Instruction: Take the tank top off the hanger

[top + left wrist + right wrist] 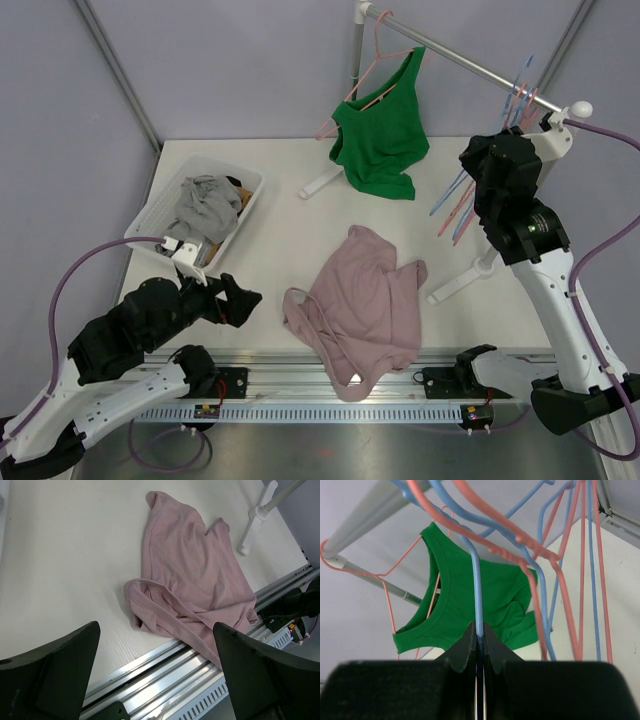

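Note:
A pink tank top [365, 300] [195, 580] lies crumpled on the table near the front edge, off any hanger. A green tank top [380, 140] [470, 595] hangs on a pink hanger [365, 85] [387, 605] from the rack's rail [470, 62]. My left gripper [240, 300] [156, 630] is open and empty, well above the table just left of the pink top. My right gripper [495, 165] [479, 630] is up at the rail's right end, shut on the wire of an empty blue hanger [476, 580] among several bare hangers.
A white basket [150, 215] holding grey clothes [205, 205] sits at the table's left. The rack's white foot [460, 280] [255, 515] stands right of the pink top. An aluminium rail [330, 385] [165, 670] runs along the front edge.

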`<action>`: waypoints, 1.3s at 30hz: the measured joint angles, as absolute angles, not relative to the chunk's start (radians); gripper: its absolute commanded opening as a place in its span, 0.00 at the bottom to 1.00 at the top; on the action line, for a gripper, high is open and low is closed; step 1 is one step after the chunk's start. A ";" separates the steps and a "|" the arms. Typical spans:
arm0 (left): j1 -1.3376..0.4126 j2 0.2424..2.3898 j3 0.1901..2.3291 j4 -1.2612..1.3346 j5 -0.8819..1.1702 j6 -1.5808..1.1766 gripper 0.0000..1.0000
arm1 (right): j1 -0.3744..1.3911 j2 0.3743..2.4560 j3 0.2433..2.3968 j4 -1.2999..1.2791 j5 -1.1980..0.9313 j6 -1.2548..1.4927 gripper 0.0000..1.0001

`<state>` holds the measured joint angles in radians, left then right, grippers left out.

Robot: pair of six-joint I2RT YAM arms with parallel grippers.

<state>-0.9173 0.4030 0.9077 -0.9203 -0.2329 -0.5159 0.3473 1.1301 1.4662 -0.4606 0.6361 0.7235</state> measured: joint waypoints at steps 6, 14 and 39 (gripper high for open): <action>-0.917 0.393 0.908 -0.920 -0.233 -0.516 0.99 | 0.345 1.062 1.340 -0.460 0.636 0.737 0.00; -0.917 0.403 0.908 -0.920 -0.234 -0.516 0.99 | 0.345 1.015 1.285 -0.453 0.627 0.733 0.55; -1.033 1.021 0.913 -0.609 -0.250 -0.593 0.99 | 0.345 0.677 1.447 -0.651 0.232 0.405 0.99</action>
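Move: My right hand still holds the blue hanger; its place on the rail is about 10 cm above that hand, some 3 cm right and roughly level fore and aft. The green tank top hangs 12 cm ahead, 15 cm left and 13 cm lower. From my open left hand, the pink tank top's middle lies about 4 cm ahead, 19 cm right and 23 cm below; the basket is 26 cm ahead, 16 cm left and 20 cm below. My right hand lowers the blue hanger about 4.5 cm to hook it on the rail, opens and lets go, then draws back some 13 cm, rising, and turns counter-clockwise. Meanwhile my left hand waits, then heads right about 12 cm, sinking and easing forward with fingers wide open and tipping down, until it hovers over the pink tank top's left side. ##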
